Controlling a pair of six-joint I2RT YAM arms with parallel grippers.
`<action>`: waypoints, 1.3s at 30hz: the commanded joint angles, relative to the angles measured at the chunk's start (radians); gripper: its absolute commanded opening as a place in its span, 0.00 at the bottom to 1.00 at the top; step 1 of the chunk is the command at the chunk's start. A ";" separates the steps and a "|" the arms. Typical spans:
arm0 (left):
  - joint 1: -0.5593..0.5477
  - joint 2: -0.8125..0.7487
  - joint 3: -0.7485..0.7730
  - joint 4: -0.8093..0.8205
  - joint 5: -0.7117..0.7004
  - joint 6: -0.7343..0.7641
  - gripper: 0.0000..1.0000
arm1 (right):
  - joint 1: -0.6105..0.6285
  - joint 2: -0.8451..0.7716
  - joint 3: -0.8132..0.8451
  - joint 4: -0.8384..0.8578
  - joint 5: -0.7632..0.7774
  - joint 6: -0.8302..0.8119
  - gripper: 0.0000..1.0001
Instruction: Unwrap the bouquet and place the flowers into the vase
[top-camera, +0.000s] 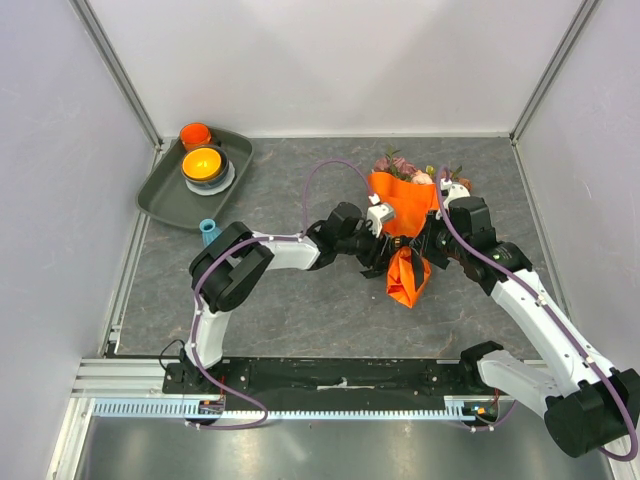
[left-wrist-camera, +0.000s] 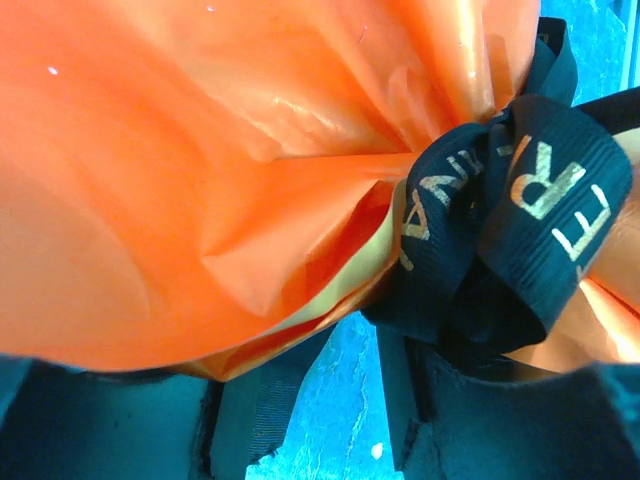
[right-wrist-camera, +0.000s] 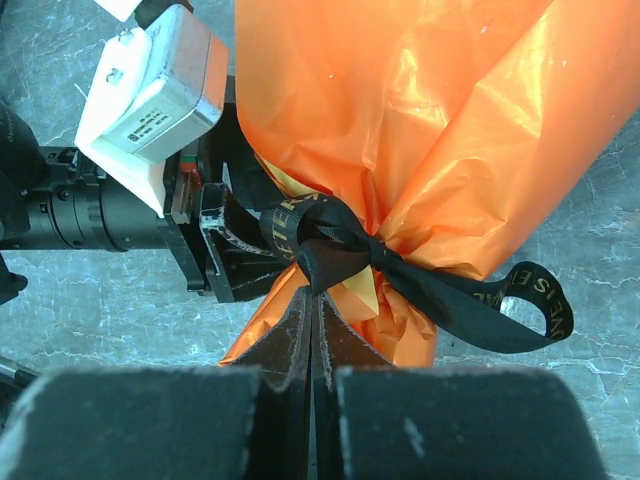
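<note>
The bouquet (top-camera: 402, 235) lies mid-table in orange paper, with the flowers (top-camera: 405, 165) poking out at its far end. A black ribbon (right-wrist-camera: 330, 240) is tied round its neck, and its tail (right-wrist-camera: 520, 305) trails to the right. My left gripper (left-wrist-camera: 330, 350) is open at the neck from the left, with the paper (left-wrist-camera: 200, 180) and the ribbon (left-wrist-camera: 520, 230) just past its fingers (left-wrist-camera: 240, 420). My right gripper (right-wrist-camera: 316, 292) is shut, its tips against the knot. I cannot tell whether it pinches any ribbon. The teal vase (top-camera: 209, 232) stands far left, beside my left arm.
A dark tray (top-camera: 160, 195) at the back left holds an orange cup (top-camera: 196, 133) and an orange bowl (top-camera: 205, 163). White walls close the table on three sides. My two arms meet at the bouquet from either side.
</note>
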 joint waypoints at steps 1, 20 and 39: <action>-0.006 -0.004 -0.005 0.088 -0.056 -0.022 0.46 | 0.002 -0.021 0.000 0.041 -0.019 0.013 0.00; -0.011 -0.248 -0.241 0.140 -0.410 -0.072 0.02 | 0.002 -0.073 -0.072 0.051 0.146 0.018 0.00; -0.008 -0.435 -0.401 0.066 -0.954 -0.215 0.02 | -0.001 -0.161 -0.231 0.035 0.524 0.251 0.00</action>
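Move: Black ribbon lies right at the left hand's open fingertips, about 1 cm to their right and 1 cm lower; the bow's knot is some 5 cm to the right and 1 cm farther out. From that hand the flowers are roughly 21 cm ahead and 9 cm right, the wrap's gathered foot about 9 cm back and 6 cm right. The right hand already pinches ribbon, with the knot about 3 cm to its left, 1 cm ahead and 6 cm below. The left fingers shut on the ribbon beside the bow, dipping slightly, then draw it left about 13 cm, away from the knot, also going a little forward and up while the hand turns some 40 degrees counter-clockwise. The right hand keeps its ribbon pinched and, starting later, moves about 7 cm right and 5 cm down, turning clockwise. ##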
